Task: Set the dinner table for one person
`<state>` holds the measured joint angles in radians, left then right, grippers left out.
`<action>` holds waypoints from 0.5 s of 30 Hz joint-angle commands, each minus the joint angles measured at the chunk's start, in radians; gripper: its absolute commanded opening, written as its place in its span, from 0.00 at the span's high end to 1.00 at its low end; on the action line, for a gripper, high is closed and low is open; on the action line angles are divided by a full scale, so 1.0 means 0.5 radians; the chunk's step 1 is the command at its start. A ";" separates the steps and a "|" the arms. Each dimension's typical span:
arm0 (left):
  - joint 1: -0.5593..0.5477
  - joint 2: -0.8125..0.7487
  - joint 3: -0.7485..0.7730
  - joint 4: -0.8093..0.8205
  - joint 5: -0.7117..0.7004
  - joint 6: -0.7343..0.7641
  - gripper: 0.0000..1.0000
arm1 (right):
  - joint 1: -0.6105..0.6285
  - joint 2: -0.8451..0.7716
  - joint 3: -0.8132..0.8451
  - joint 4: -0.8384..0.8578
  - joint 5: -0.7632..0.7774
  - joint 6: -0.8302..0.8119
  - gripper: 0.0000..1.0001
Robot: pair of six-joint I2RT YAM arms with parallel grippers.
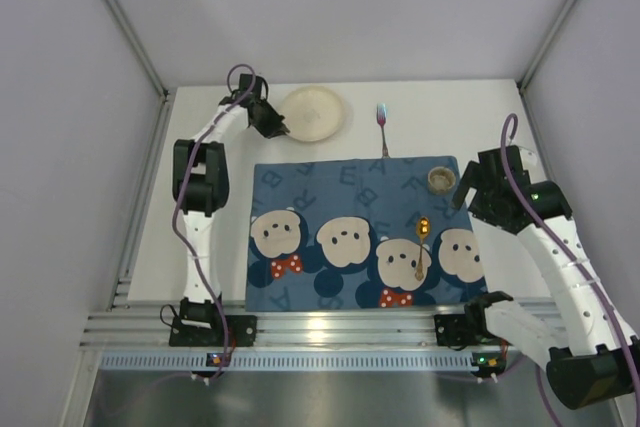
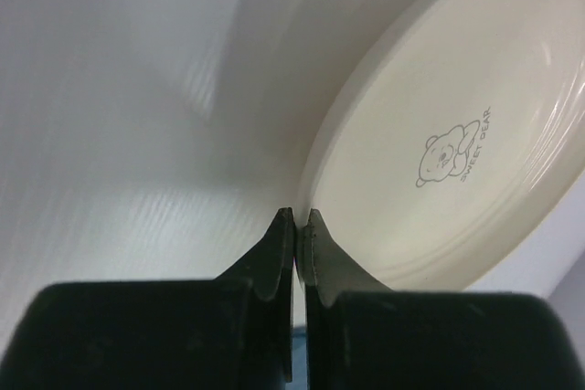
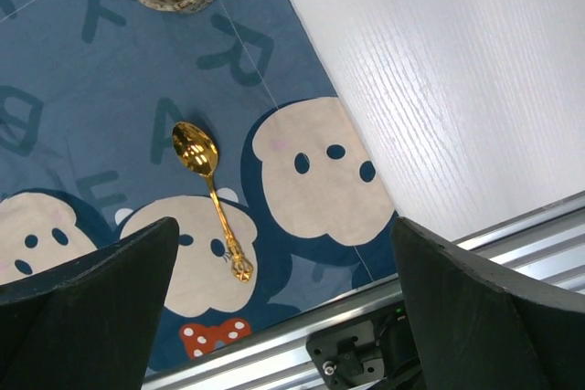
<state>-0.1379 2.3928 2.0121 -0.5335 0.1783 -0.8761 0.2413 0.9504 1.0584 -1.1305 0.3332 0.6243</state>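
Note:
A cream plate (image 1: 315,112) with a small bear print (image 2: 439,134) is held just above the white dinner table (image 1: 430,112) at the back left, beyond the placemat. My left gripper (image 1: 284,130) is shut on the plate's near left rim; in the left wrist view its jaws (image 2: 299,218) pinch the thin edge. My right gripper (image 1: 463,193) hovers open over the right side of the navy placemat (image 1: 350,197), with nothing between its fingers (image 3: 284,226). A gold spoon (image 3: 212,194) lies on the mat below it.
A fork (image 1: 381,125) with a coloured handle lies on the table just beyond the mat's far edge. A small speckled bowl (image 1: 441,179) sits on the mat's back right corner. Grey walls enclose the table on three sides, and a metal rail (image 1: 330,329) runs along the near edge.

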 commanded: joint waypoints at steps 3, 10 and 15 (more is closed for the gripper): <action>-0.019 -0.575 -0.387 0.275 0.480 0.141 1.00 | 0.002 0.044 0.111 0.101 0.015 -0.101 0.00; -0.169 -1.140 -1.026 -0.009 0.618 0.684 1.00 | -0.001 0.164 0.160 0.214 -0.096 -0.196 0.00; -0.487 -1.487 -1.480 -0.154 0.512 0.832 1.00 | -0.001 0.222 0.178 0.273 -0.129 -0.270 0.00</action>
<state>-0.2951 1.7306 1.3682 -0.5491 0.4210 -0.5564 0.2401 1.0515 1.0939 -1.0595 0.2840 0.5331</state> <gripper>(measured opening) 0.039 0.996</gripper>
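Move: The plate is already pinched by its near-left rim in the left fingers, its middle about 6 cm ahead of that hand and 8 cm to its right. It is bound for the placemat, whose middle lies some 29 cm back, 22 cm right and 5 cm below. The fork is 3 cm ahead and 29 cm right of the hand; the spoon is about 34 cm back and 36 cm right. From the right hand, the mat's middle is roughly 8 cm ahead, 25 cm left and 18 cm below. The plate is carried by its rim in the left hand's unchanged pinch, back about 20 cm and gathering speed, from the table's far side towards the mat's middle. On the way the left hand rises 9 cm, the climb easing off at the end, drifts 7 cm right and turns about 30 degrees clockwise. The right hand, empty and wide open, creeps 2–3 cm forward. ##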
